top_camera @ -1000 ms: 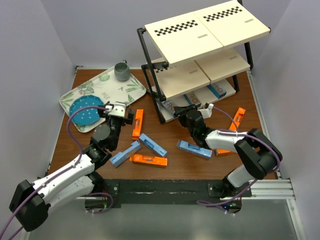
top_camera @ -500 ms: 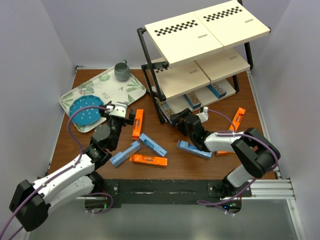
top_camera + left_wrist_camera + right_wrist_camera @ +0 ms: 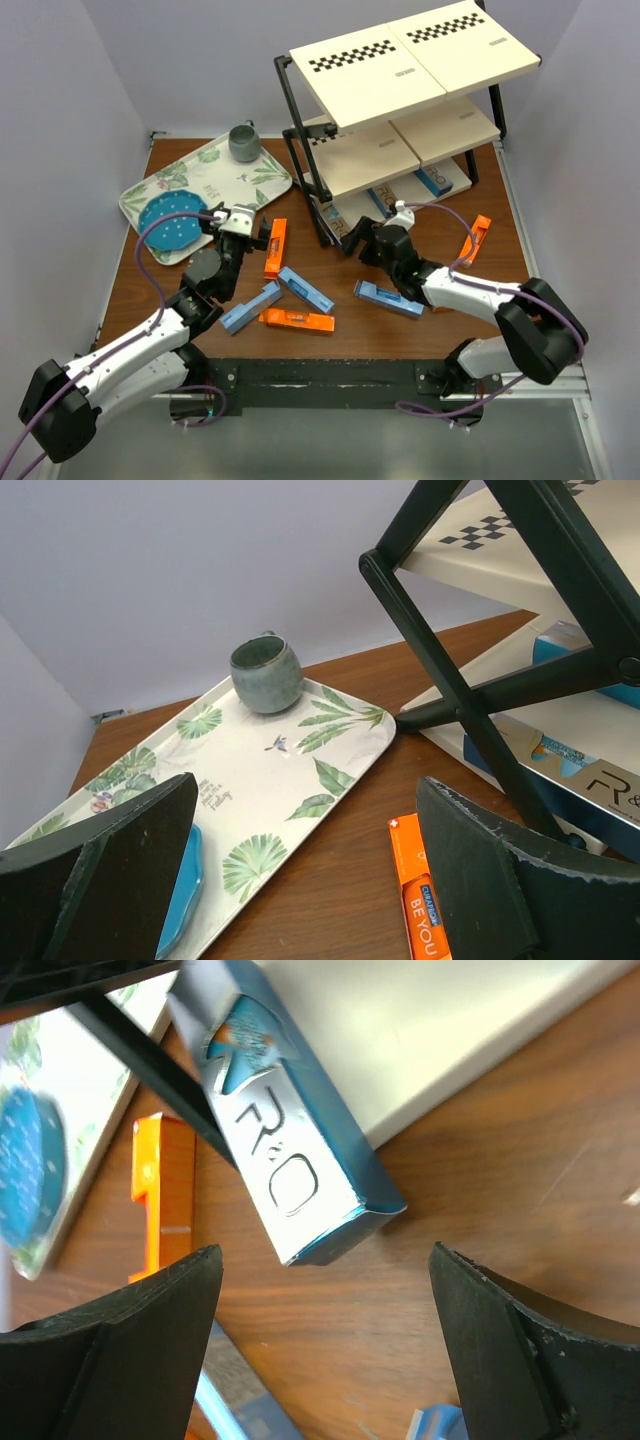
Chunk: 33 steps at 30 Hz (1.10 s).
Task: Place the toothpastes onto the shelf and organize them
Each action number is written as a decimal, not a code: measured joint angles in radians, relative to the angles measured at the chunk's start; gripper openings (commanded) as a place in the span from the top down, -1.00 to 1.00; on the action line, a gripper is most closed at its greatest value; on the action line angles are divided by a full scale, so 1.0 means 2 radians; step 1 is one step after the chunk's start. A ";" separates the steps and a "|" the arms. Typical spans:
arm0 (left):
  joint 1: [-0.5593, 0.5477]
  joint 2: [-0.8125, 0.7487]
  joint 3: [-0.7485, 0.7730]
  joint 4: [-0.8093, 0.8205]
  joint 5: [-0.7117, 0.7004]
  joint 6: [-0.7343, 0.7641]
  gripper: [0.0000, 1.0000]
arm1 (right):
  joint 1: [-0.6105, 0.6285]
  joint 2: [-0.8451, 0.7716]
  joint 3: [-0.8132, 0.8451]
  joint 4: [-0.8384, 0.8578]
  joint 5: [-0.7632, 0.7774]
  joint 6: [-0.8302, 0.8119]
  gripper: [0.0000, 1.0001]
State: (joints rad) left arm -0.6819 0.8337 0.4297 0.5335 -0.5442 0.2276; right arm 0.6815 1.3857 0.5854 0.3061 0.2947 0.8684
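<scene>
Several toothpastes lie loose on the table: orange ones (image 3: 275,248) (image 3: 297,320) (image 3: 473,238) and blue ones (image 3: 306,289) (image 3: 250,307) (image 3: 388,298). More lie on the bottom board of the shelf (image 3: 400,75). A silver-and-blue carton (image 3: 285,1160) (image 3: 340,228) rests at that board's front left, its near end sticking out over the table. My right gripper (image 3: 325,1350) (image 3: 365,243) is open just short of that end, touching nothing. My left gripper (image 3: 310,880) (image 3: 243,228) hovers open and empty, an orange carton (image 3: 420,910) by its right finger.
A leaf-patterned tray (image 3: 215,175) at the back left holds a grey-green mug (image 3: 243,142) and a blue plate (image 3: 168,220). The shelf's black frame legs (image 3: 470,700) stand close to the right of my left gripper. Walls enclose the table on three sides.
My right gripper has opened, let go of the silver-and-blue carton at the bottom board's front, and drawn back a little. The left arm has not moved.
</scene>
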 measured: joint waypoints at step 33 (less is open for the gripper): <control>0.000 0.014 0.000 -0.002 0.009 0.000 -0.92 | 0.007 0.114 0.065 0.023 -0.061 -0.344 0.04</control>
State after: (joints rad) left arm -0.6819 0.8616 0.4297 0.5293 -0.5262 0.2276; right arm 0.6949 1.6135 0.7162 0.3519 0.1730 0.1814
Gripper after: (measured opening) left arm 0.961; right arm 0.523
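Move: The silver R&O toothpaste juts from the bottom shelf; its middle lies about 7 cm ahead of the right hand, 6 cm left and 4 cm lower. The foot of the shelf's black leg is 3 cm ahead and 8 cm left, a second blue-and-silver toothpaste on the shelf 11 cm ahead and 5 cm right, and an orange toothpaste level with the hand, 18 cm left. From the idle left hand, the R&O toothpaste is some 8 cm ahead, 19 cm right and 20 cm below. The right hand sinks about 4 cm towards the near end of the R&O toothpaste while the wrist rolls its left side down some 30 degrees and swings roughly 25 degrees counter-clockwise, bringing the open fingers into line with the box. Late in the descent it also eases about 2 cm forward and 2 cm left, and the fingers close from nearly wide to about half open, one on either side of the overhanging end, to pinch it. ##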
